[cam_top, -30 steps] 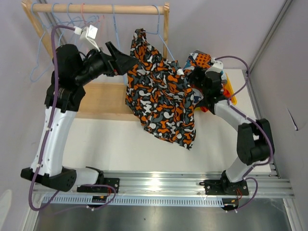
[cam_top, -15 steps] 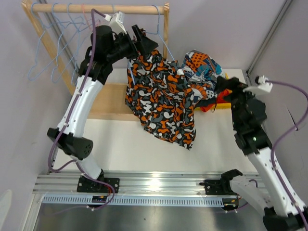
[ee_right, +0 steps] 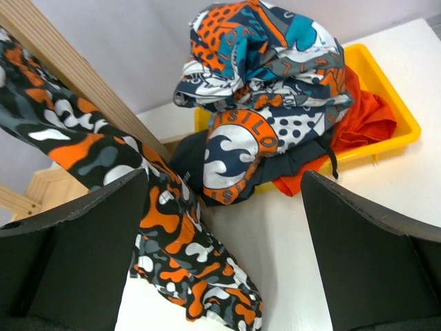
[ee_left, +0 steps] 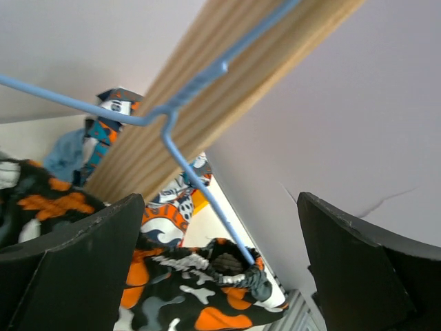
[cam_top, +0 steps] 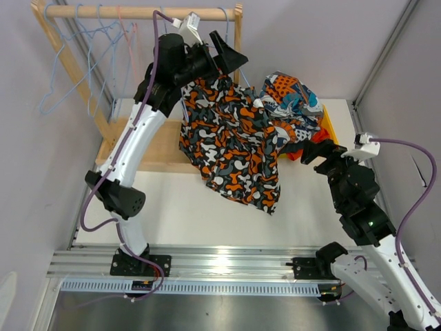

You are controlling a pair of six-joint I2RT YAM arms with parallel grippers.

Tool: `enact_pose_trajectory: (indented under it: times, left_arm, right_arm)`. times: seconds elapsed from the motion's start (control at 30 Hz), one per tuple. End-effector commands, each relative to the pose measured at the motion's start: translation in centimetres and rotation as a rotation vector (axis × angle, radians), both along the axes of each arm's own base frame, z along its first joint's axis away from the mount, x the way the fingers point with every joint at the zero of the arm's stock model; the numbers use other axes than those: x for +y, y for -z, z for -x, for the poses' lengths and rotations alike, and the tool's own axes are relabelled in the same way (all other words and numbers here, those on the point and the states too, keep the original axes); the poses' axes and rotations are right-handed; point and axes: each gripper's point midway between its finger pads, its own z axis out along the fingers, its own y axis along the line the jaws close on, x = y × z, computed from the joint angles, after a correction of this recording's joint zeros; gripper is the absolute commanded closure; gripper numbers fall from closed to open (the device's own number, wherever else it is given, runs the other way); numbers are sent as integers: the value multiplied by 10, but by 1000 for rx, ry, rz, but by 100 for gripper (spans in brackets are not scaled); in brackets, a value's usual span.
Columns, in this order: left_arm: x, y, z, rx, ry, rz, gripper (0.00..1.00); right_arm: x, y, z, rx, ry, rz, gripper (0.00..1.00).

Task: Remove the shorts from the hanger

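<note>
The orange-black-white blotch-print shorts hang by the waistband from a blue wire hanger on the wooden rod. Their lower part is draped onto the table. My left gripper is up by the rod, open, its fingers either side of the hanger wire and waistband without touching them. Other shorts are piled in a yellow bin: the blue-and-orange print pair on top, with plain orange and dark grey under it. My right gripper hangs open and empty, just short of the pile.
Several empty wire hangers hang at the rod's left end. The rack's wooden base lies under the shorts and its right post stands beside my left gripper. Walls close in behind and to the right. A metal rail runs along the front.
My left arm moved right along the rod, to the hanger. My right arm drew back from the pile toward the near right.
</note>
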Motion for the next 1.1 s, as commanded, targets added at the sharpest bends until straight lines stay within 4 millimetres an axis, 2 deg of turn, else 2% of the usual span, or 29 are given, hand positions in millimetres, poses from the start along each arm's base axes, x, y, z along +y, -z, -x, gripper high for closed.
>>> enact_pose_trajectory:
  times: [0.0, 0.17, 0.23, 0.27, 0.3, 0.37, 0.4, 0.47, 0.5, 0.53, 0.57, 0.67, 0.73, 0.77, 0.87, 0.9, 0.97, 1.03, 1.07]
  left_arm:
    - [-14, -25, 3, -53, 11, 65, 1]
    - [-27, -19, 1, -36, 28, 75, 2]
    - [-30, -16, -1, -30, 27, 76, 6]
    - [-32, -16, -2, -33, 28, 81, 11]
    - [-35, -14, -3, -28, 31, 83, 22]
    - [-36, -17, -4, -29, 33, 99, 38]
    - [-37, -17, -5, -25, 35, 102, 53]
    - [-38, -20, -5, -26, 33, 109, 63]
    - [-38, -21, -4, -25, 35, 110, 75]
    - [-38, -23, -2, -26, 35, 114, 79]
    - [-38, -23, -1, -24, 35, 115, 90]
    - [-34, -29, 6, -19, 38, 116, 100]
    - [-31, -28, 12, -1, 34, 105, 100]
    - [-27, -35, 18, -6, 34, 108, 100]
    - [-20, -38, 28, 5, 28, 99, 100]
    - [-16, -45, 35, -1, 32, 103, 100]
    - [-12, -56, 45, -11, 43, 119, 100]
    - [-7, -74, 58, -39, 59, 143, 100]
    - [-5, -77, 61, -39, 60, 148, 100]
  right_arm:
    - [-2, 2, 3, 4, 10, -6, 0]
    - [-3, 5, 4, 4, 12, -4, 0]
    - [-4, 7, 4, 6, 13, -2, 1]
    - [-4, 7, 5, 6, 13, 0, 1]
    - [-4, 7, 5, 3, 13, 0, 1]
    - [-5, 11, 5, 10, 15, 7, 1]
    - [-5, 12, 5, 11, 15, 7, 1]
    - [-4, 16, 5, 19, 10, 15, 0]
    - [-4, 18, 4, 23, 12, 15, 1]
    - [-4, 18, 5, 20, 12, 14, 1]
    - [-3, 20, 4, 24, 7, 15, 0]
    - [-1, 23, 3, 27, -3, 13, 1]
    - [4, 22, 2, 21, -23, 12, 0]
    - [9, 21, 2, 17, -51, 10, 1]
    - [24, 8, 0, -15, -118, -2, 1]
    - [35, -4, 1, -45, -172, -15, 1]
    - [51, -15, -1, -61, -232, -18, 1]
    - [71, -41, 4, -117, -314, -22, 0]
    - [83, -42, 0, -111, -341, -7, 1]
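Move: The hanger's blue wire, just below its neck, is about 4 cm to my left hand's right, 1 cm ahead and 2 cm lower. The rod runs roughly 8 cm ahead, 3 cm to the right and 7 cm above; the shorts' middle hangs some 25 cm below, 2 cm back and level sideways; the clothes pile lies 12 cm ahead, 19 cm right and 35 cm down. From my right hand, that wire is about 18 cm ahead, 19 cm left and 11 cm up. I ease my left hand about 4 cm right and 2 to 3 cm down onto the last hanger, shut its wide-open fingers to pinch the thin blue wire below the neck, then draw it back 2 cm and slightly up and left. My right hand, still open, sinks 3 cm, then swings some 5 cm left towards the shorts, turning counter-clockwise. ##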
